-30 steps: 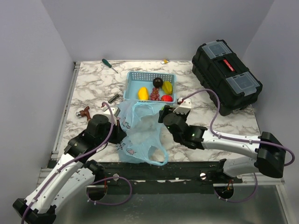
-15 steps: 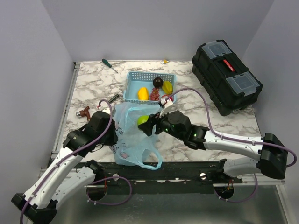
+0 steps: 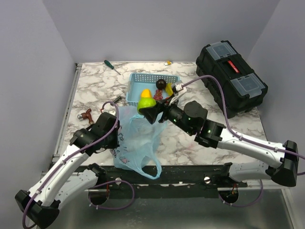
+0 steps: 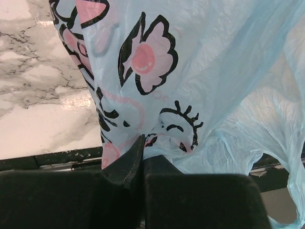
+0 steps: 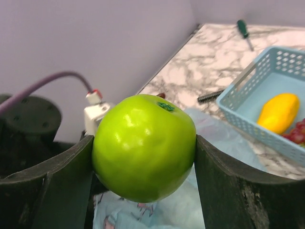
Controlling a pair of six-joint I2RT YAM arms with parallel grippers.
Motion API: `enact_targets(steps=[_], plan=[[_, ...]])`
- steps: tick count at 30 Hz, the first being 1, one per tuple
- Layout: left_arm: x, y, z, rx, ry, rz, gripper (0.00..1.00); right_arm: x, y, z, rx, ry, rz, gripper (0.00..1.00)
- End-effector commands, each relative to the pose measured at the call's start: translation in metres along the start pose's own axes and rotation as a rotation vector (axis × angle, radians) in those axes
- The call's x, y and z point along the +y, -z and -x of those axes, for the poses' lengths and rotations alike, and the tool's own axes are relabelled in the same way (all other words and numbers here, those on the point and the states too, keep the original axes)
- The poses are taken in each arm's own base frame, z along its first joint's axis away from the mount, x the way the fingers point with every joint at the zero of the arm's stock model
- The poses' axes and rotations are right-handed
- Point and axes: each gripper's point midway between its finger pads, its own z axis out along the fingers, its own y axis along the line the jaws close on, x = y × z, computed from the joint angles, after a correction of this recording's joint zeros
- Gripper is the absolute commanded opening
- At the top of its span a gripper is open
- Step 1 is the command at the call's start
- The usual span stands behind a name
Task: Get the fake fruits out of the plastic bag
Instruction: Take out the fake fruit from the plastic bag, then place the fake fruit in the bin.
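My right gripper [image 3: 147, 108] is shut on a glossy green apple [image 3: 146, 103], which fills the right wrist view [image 5: 144, 147]. It holds the apple in the air above the top of the light-blue plastic bag [image 3: 136, 140]. My left gripper [image 3: 117, 139] is shut on the printed left side of the bag [image 4: 157, 86] and holds it up. In the light-blue mesh basket [image 3: 137, 81] behind lie a yellow fruit [image 3: 144, 92], a dark plum [image 3: 161, 84], purple grapes [image 3: 157, 94] and another yellow fruit [image 3: 169, 89]. The inside of the bag is hidden.
A black toolbox [image 3: 230, 78] stands at the back right. A green-handled screwdriver [image 3: 111, 66] lies at the back, a black bit [image 3: 116, 99] left of the basket, and a brown clamp [image 3: 86, 115] at the left edge. A small yellow item [image 3: 168, 62] lies by the back wall.
My right gripper has come up out of the bag with the green apple and moved toward the basket. My left gripper has stayed shut on the bag, which now hangs taller.
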Motion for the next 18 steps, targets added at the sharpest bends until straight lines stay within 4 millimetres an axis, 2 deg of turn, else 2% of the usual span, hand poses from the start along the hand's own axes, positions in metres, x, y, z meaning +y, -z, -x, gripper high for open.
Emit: enact_targets(steps=[1,6,12,14,15,18], plan=[[-0.002,0.006,0.003,-0.055,0.01,-0.033,0.0,-0.047,-0.017,0.01,-0.015,0.073,-0.245,0.22],[-0.001,0.012,0.005,-0.099,0.021,-0.052,0.0,-0.104,-0.043,0.01,-0.009,0.077,-0.429,0.21],[-0.006,0.013,0.007,-0.106,0.008,-0.077,0.0,-0.198,-0.073,0.005,-0.002,-0.066,-0.547,0.22],[-0.008,0.015,0.008,-0.12,-0.001,-0.101,0.0,-0.23,-0.087,-0.005,0.023,-0.09,-0.586,0.21],[-0.01,0.017,0.009,-0.132,-0.002,-0.114,0.0,-0.239,-0.095,-0.007,0.034,-0.099,-0.597,0.21],[-0.011,0.02,0.01,-0.155,-0.002,-0.131,0.0,-0.27,-0.115,-0.03,0.091,-0.118,-0.656,0.21]])
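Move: The right hand already holds the green apple; the basket's middle lies about 24 cm ahead, 4 to its right and 23 below. In the basket, the mango is some 21 cm ahead of the hand with no sideways offset, and the avocado some 28 ahead and 8 right. The bag lies roughly 2 cm back and 4 left, well below. From the left hand, which is pinching the bag, the basket is about 31 cm ahead, 21 right. The right hand carries the green apple about 23 cm forward and 12 down over the basket, turning clockwise. ##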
